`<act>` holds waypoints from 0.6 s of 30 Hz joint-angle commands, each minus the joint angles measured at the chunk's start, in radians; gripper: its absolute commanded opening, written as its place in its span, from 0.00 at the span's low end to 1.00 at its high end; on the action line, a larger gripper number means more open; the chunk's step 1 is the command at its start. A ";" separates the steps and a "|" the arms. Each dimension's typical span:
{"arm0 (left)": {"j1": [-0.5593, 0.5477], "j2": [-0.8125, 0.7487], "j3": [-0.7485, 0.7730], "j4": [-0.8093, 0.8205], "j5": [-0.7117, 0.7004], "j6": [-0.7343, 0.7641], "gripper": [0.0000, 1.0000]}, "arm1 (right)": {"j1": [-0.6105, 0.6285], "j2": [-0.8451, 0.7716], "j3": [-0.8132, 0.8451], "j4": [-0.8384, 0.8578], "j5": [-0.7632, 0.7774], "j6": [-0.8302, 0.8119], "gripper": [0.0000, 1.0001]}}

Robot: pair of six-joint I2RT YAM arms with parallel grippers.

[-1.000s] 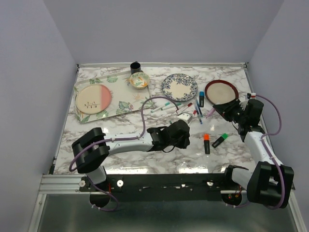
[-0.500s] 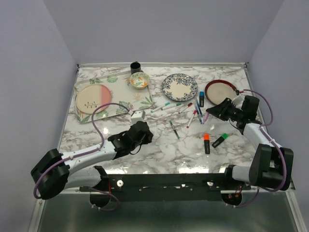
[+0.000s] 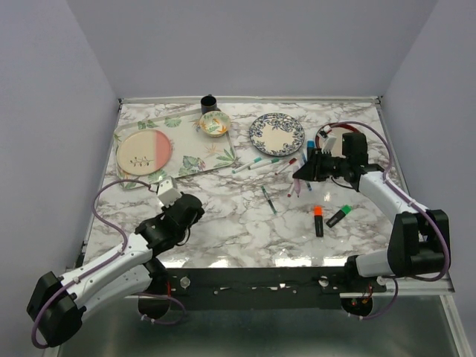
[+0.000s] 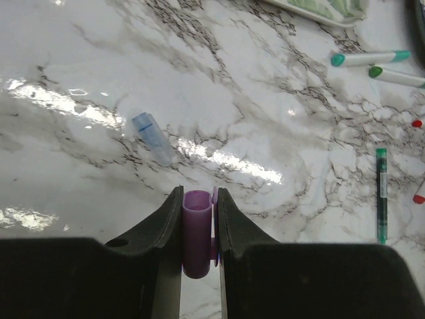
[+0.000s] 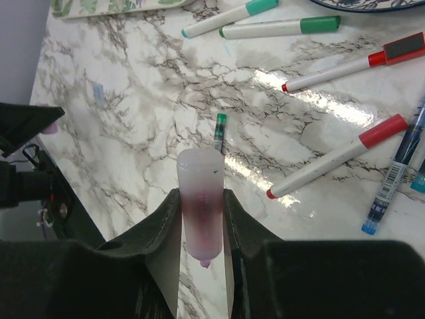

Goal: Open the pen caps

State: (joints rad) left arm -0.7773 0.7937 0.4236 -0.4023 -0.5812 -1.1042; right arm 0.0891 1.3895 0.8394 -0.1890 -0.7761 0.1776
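Observation:
My left gripper [image 3: 192,210] is at the near left of the table and is shut on a lilac pen cap [image 4: 197,222], shown in the left wrist view [image 4: 197,194]. My right gripper [image 3: 303,173] hovers above the pens and is shut on a pale lilac pen body [image 5: 200,199], its nib towards the table's near edge. White-barrelled pens with teal [image 5: 229,18], green [image 5: 279,27] and red [image 5: 339,156] ends lie below it. A thin green pen [image 3: 268,199] lies alone. A pale blue cap [image 4: 151,137] lies on the marble. Orange [image 3: 318,221] and green [image 3: 338,216] highlighters lie near right.
A leaf-patterned tray [image 3: 195,156] with a pink plate [image 3: 143,152] and a small bowl [image 3: 214,123] sits at the back left. A black cup [image 3: 209,103], a blue patterned plate [image 3: 277,134] and a dark red plate [image 3: 341,140] stand along the back.
My left arm has swung from the table's middle to the near left with the lilac cap. My right gripper has moved left from the red plate, over the pens, holding the pen body.

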 commanded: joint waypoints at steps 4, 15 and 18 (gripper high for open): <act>0.101 -0.050 -0.042 -0.099 -0.086 -0.063 0.00 | 0.029 0.028 0.038 -0.087 0.047 -0.107 0.01; 0.272 0.019 -0.094 0.060 0.013 0.000 0.06 | 0.050 0.054 0.064 -0.119 0.064 -0.139 0.01; 0.314 0.084 -0.088 0.114 0.049 0.020 0.13 | 0.064 0.062 0.070 -0.127 0.080 -0.150 0.00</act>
State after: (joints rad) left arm -0.5091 0.8173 0.3428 -0.3927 -0.5747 -1.1206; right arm 0.1303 1.4319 0.8734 -0.2874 -0.7376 0.0647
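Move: The left hand, with the pink cap already pinched in its fingertips, heads for the bare table around the loose blue cap, which lies about 4 cm ahead, 3 cm to its left and some 8 cm below. The dark green pen is roughly 6 cm ahead and 27 cm to the right; the tray's middle is about 25 cm ahead and 8 cm left. From the right hand, the blue cap lies about 40 cm left, 7 cm back and 13 cm lower. The left hand carries the pink cap about 7 cm to its left, sinking as it goes, some 3.5 cm in all and more steeply after the start, while turning roughly 15 degrees counter-clockwise, so that the blue cap passes from the fingers' left to just their right. Its fingers keep their pinch, still clear of the table, while the right hand keeps hold of the uncapped pink pen and settles about 2 cm lower. ##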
